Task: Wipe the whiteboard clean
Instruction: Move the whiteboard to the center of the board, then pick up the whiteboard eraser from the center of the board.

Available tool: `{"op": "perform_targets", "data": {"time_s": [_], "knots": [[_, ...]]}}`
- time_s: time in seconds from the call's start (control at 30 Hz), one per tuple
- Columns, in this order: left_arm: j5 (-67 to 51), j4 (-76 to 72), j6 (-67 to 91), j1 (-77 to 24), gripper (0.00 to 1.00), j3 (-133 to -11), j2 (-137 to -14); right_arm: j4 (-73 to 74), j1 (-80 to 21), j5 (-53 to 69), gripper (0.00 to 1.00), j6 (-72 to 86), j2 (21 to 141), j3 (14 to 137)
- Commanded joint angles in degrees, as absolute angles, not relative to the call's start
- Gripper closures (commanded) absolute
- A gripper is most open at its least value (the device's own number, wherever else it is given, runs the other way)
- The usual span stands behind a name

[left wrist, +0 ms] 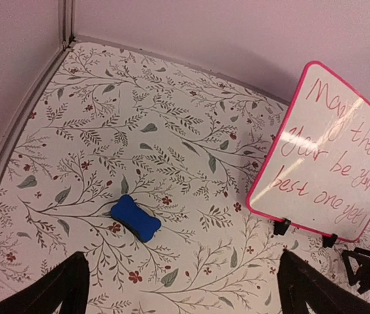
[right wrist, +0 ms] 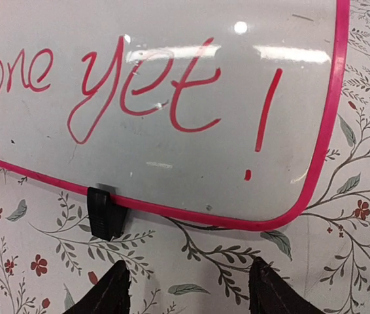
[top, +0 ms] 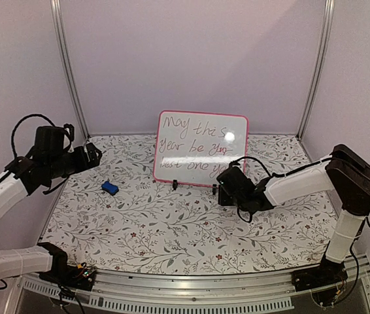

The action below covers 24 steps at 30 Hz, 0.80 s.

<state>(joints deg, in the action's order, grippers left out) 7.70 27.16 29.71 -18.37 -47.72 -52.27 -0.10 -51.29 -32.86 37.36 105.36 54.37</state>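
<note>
The whiteboard (top: 200, 148) stands upright on two black feet at the back centre, pink-framed, with red handwriting across it; it shows too at the right of the left wrist view (left wrist: 332, 167) and fills the right wrist view (right wrist: 172, 98). A small blue eraser (top: 110, 188) lies on the floral table to its left (left wrist: 136, 218). My left gripper (top: 95, 156) hovers open above the table's left side, the eraser ahead of its fingers (left wrist: 48, 294). My right gripper (top: 223, 185) is open just in front of the board's lower right corner, nothing between its fingertips (right wrist: 116, 284).
The floral tablecloth (top: 172, 229) covers the table. Pale walls and metal corner posts (top: 67, 65) close in the back and sides. A black board foot (right wrist: 104, 212) stands just ahead of the right gripper. A metal rail (top: 204, 288) runs along the near edge.
</note>
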Motion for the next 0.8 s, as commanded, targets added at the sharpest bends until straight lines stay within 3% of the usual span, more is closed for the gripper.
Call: {"op": "perform_targets", "data": {"time_s": [0.0, 0.13, 0.23, 0.33, 0.77], "knots": [[14.68, 33.9, 39.22, -19.11, 0.0, -49.88, -57.36, -3.42, -51.15, -29.65, 0.34, 33.3, 100.77, 52.4], [16.02, 34.43, 45.25, -19.15, 0.0, -48.44, -60.18, -3.89, -52.01, -28.94, 0.25, 31.93, 97.5, 51.53], [16.78, 33.34, 49.28, -19.2, 0.0, -46.94, -61.65, -3.34, -53.08, -29.05, 0.09, 30.06, 95.79, 51.95], [18.4, 33.47, 53.08, -19.36, 0.0, -46.5, -64.77, -2.17, -53.69, -29.03, 0.01, 28.74, 94.44, 52.7], [16.0, 29.9, 59.77, -20.04, 0.0, -48.82, -83.27, -3.02, -54.4, -28.11, 0.01, 26.64, 90.14, 51.64]]}}
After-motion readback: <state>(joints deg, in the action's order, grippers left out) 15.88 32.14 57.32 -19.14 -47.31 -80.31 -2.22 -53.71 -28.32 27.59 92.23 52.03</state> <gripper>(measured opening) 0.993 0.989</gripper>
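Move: The blue eraser lies about 7 cm ahead of the left gripper, 2 cm to its right and 22 cm below. From that same gripper, the whiteboard's middle is some 15 cm ahead and 29 cm right, its left clip about 7 cm ahead and 21 cm right. From the right gripper, the whiteboard's middle is roughly 11 cm ahead and 7 cm left, its right clip about 3 cm ahead, 3 cm left and 3 cm below. Lower the left gripper, still wide open, about 16 cm towards the eraser, tipping its fingers some 30 degrees further down and turning it counter-clockwise as it sinks; stop above the table without touching. Meanwhile raise the empty right gripper up and away from the whiteboard's right clip, easing slightly left, and open its half-open fingers fully. ##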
